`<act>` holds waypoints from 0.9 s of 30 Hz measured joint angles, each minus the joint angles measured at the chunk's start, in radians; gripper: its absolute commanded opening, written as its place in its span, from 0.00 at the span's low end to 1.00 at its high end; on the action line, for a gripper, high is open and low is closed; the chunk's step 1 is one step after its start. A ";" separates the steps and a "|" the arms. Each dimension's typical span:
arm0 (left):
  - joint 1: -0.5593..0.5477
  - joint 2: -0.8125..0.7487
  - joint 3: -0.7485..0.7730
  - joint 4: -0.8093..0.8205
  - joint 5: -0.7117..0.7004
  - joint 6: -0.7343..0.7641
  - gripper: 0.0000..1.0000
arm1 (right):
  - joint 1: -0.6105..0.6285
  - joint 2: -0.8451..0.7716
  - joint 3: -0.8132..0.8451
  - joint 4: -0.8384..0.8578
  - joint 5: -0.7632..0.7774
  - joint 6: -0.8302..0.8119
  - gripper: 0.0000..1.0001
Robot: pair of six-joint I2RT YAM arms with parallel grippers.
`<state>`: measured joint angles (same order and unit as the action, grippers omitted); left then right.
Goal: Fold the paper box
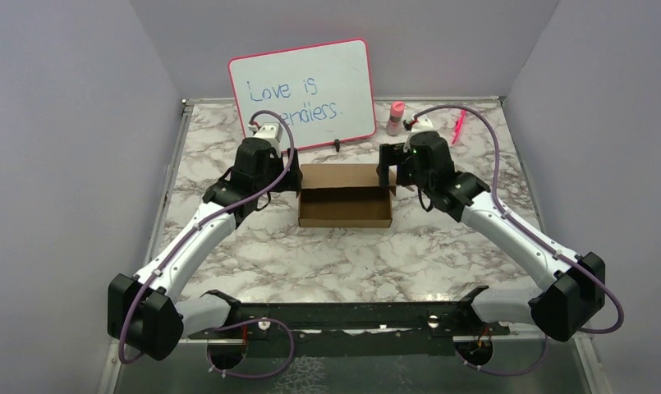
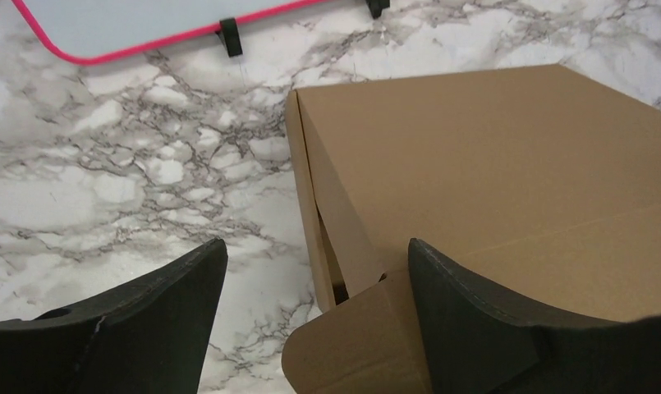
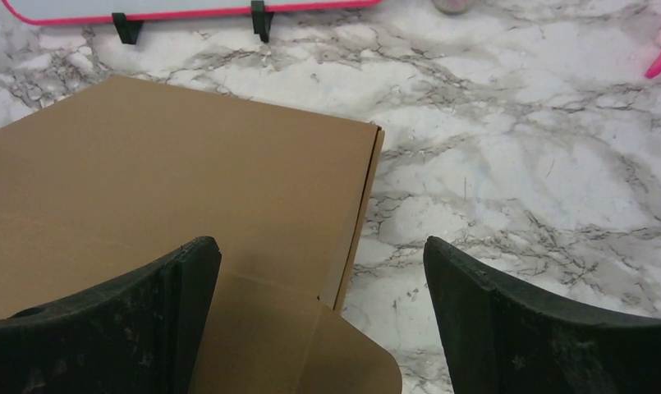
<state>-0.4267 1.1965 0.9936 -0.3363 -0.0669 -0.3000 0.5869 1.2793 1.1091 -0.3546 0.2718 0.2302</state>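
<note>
The paper box (image 1: pixel 346 215) is brown cardboard, a shallow open tray in the middle of the table with its lid panel (image 1: pixel 343 175) raised along the far side. My left gripper (image 1: pixel 294 179) is at the lid's left end, open. In the left wrist view the lid panel (image 2: pixel 491 156) and its rounded side tab (image 2: pixel 351 349) lie between the spread fingers of the left gripper (image 2: pixel 316 246), close to the right finger (image 2: pixel 475 320). My right gripper (image 1: pixel 390 174) is open at the lid's right end. The right wrist view shows the right gripper (image 3: pixel 319 244) straddling the right tab (image 3: pixel 310 353).
A pink-framed whiteboard (image 1: pixel 302 94) stands on clips just behind the box. A pink bottle (image 1: pixel 396 117) and a pink marker (image 1: pixel 459 127) lie at the back right. Grey walls close in the marble table (image 1: pixel 335 254) on three sides.
</note>
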 measured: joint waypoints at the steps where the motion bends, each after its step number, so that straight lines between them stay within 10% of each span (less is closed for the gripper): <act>1: 0.000 -0.008 -0.017 0.002 0.005 -0.007 0.81 | 0.000 -0.009 -0.020 0.009 -0.008 0.008 1.00; 27: -0.001 -0.111 -0.372 0.220 0.079 -0.193 0.80 | 0.000 -0.153 -0.442 0.247 -0.102 0.118 0.98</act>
<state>-0.4274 1.0855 0.6220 -0.1165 0.0124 -0.4934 0.5869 1.1259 0.6674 -0.1074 0.1699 0.3481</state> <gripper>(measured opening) 0.803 0.990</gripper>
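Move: The raised lid's middle lies about 13 cm to the right of the left hand, 5 cm ahead and 5 cm lower; from the right hand, some 11 cm left, 5 cm ahead and 6 cm down. Its front fold is right at both sets of fingertips. Centred under the lid, the open box is about 2 cm ahead and 14 cm below either hand. The pink-capped bottle stands some 20 cm straight ahead of the right hand, 13 cm lower. Both hands keep their inner fingers on the two ends of the lid's front fold and push the lid down onto the box, sinking together and drawing back towards the robot: the left about 8 cm down and 4 cm back, the right nearly 10 cm down and 5 cm back. The wrists tip slightly down, each outer side dipping 5 to 10 degrees; the grippers stay wide open. ##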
